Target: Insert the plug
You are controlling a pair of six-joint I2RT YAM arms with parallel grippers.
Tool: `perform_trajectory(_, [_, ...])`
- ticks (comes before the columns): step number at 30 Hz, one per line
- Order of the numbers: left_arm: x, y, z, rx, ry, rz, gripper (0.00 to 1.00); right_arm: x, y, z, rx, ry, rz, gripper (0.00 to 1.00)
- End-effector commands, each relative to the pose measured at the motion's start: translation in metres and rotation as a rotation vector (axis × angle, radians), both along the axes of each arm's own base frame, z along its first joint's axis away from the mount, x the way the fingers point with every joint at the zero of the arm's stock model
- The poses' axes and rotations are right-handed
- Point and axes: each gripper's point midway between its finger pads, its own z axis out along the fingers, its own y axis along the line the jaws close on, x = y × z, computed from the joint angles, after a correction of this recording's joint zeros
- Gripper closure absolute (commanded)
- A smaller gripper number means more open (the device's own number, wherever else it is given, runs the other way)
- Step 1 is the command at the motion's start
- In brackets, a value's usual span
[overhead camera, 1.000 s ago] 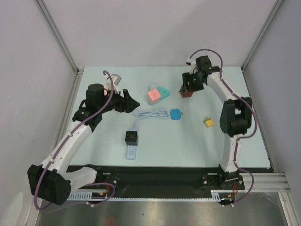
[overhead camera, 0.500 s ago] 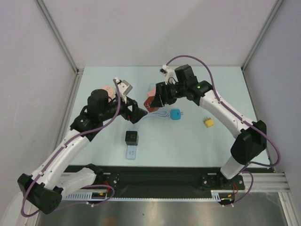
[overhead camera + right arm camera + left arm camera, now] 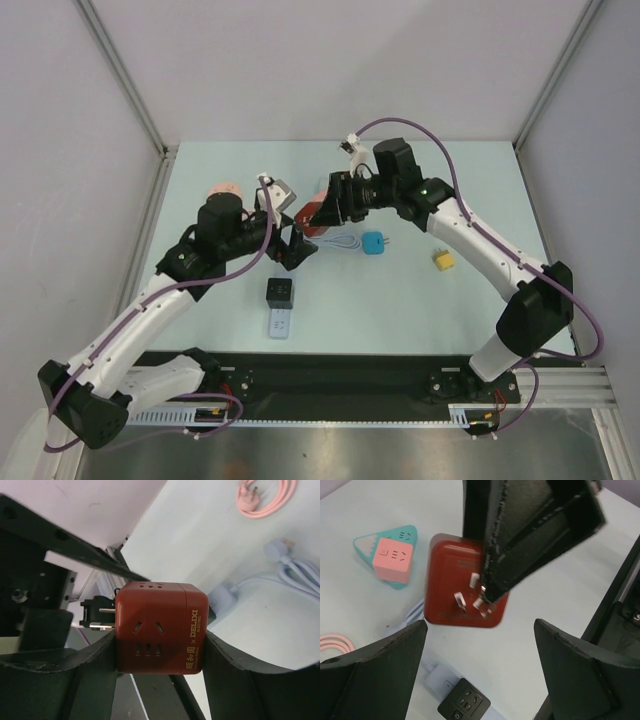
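My right gripper (image 3: 322, 212) is shut on a red cube adapter (image 3: 310, 217) and holds it above the table's middle. In the right wrist view the cube (image 3: 160, 627) sits between both fingers, its metal prongs (image 3: 102, 620) sticking out to the left. My left gripper (image 3: 300, 247) is open and empty, just left of and below the cube. In the left wrist view the cube's pronged face (image 3: 465, 587) hangs between and beyond my open jaws (image 3: 480, 680). A black socket cube (image 3: 280, 291) sits on a white power strip (image 3: 281, 325); it also shows in the left wrist view (image 3: 465, 703).
A pink and teal triangular socket (image 3: 390, 555) lies behind the cube. A coiled white cable (image 3: 342, 242), a blue plug (image 3: 374, 243) and a yellow plug (image 3: 443, 260) lie to the right. A pink cable (image 3: 228, 189) lies at the back left.
My right arm swung left from the back right, carrying the red cube to the middle. My left arm moved right and slightly to the front until its open gripper sits beside the cube.
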Motion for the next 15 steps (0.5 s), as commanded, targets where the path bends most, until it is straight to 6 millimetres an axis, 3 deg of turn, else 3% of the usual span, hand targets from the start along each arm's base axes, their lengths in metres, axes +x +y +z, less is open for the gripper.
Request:
perform_trajectory(1, [0.012, 0.0, 0.014, 0.029, -0.075, 0.027, 0.06, -0.025, 0.012, 0.045, 0.134, -0.063, 0.071, 1.0])
perform_trajectory(5, [0.015, 0.002, 0.012, 0.04, -0.077, 0.047, 0.08, -0.034, 0.018, 0.044, 0.134, -0.07, 0.092, 1.0])
perform_trajectory(8, [0.012, 0.002, 0.018, 0.029, -0.091, 0.036, 0.18, -0.036, 0.019, 0.041, 0.133, -0.059, 0.092, 1.0])
perform_trajectory(10, [0.009, 0.001, 0.021, 0.021, -0.1, 0.028, 0.35, -0.038, 0.019, 0.041, 0.141, -0.055, 0.097, 1.0])
perform_trajectory(11, [0.008, 0.001, 0.02, 0.019, -0.097, 0.022, 0.49, -0.039, 0.02, 0.044, 0.151, -0.059, 0.1, 1.0])
perform_trajectory(13, [0.004, -0.002, 0.017, 0.01, -0.083, -0.003, 0.63, -0.042, 0.021, 0.047, 0.171, -0.043, 0.112, 1.0])
perform_trajectory(14, [0.002, -0.004, 0.016, 0.004, -0.075, -0.013, 0.78, -0.042, 0.021, 0.051, 0.185, -0.044, 0.117, 0.94])
perform_trajectory(15, [0.0, -0.006, 0.017, -0.006, -0.072, -0.026, 0.85, -0.042, 0.021, 0.052, 0.192, -0.041, 0.118, 0.87])
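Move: The red plug, held in the right fingers, sits just off the open left fingertips: about 4 cm ahead of the left hand, 2 cm to its right and 2 cm lower. From the right hand, the left fingers' gap lies some 4 cm back, 2 cm left and 2 cm higher. On the table roughly 22 cm below the left hand, the black adapter on the power strip is about 5 cm back and 7 cm left, and the pink cube some 18 cm ahead and 3 cm right. The right hand, keeping its grip on the red plug, carries it back and to the left by about 3.5 cm and slightly up, into the open left fingers, easing to a stop as the wrist tips only a few degrees. The left hand first sinks about 1 cm and edges forward to meet the plug, then holds its place and closes by roughly a quarter of its range, pinching the plug's sides between both pads while the right fingers stay shut on the plug. ##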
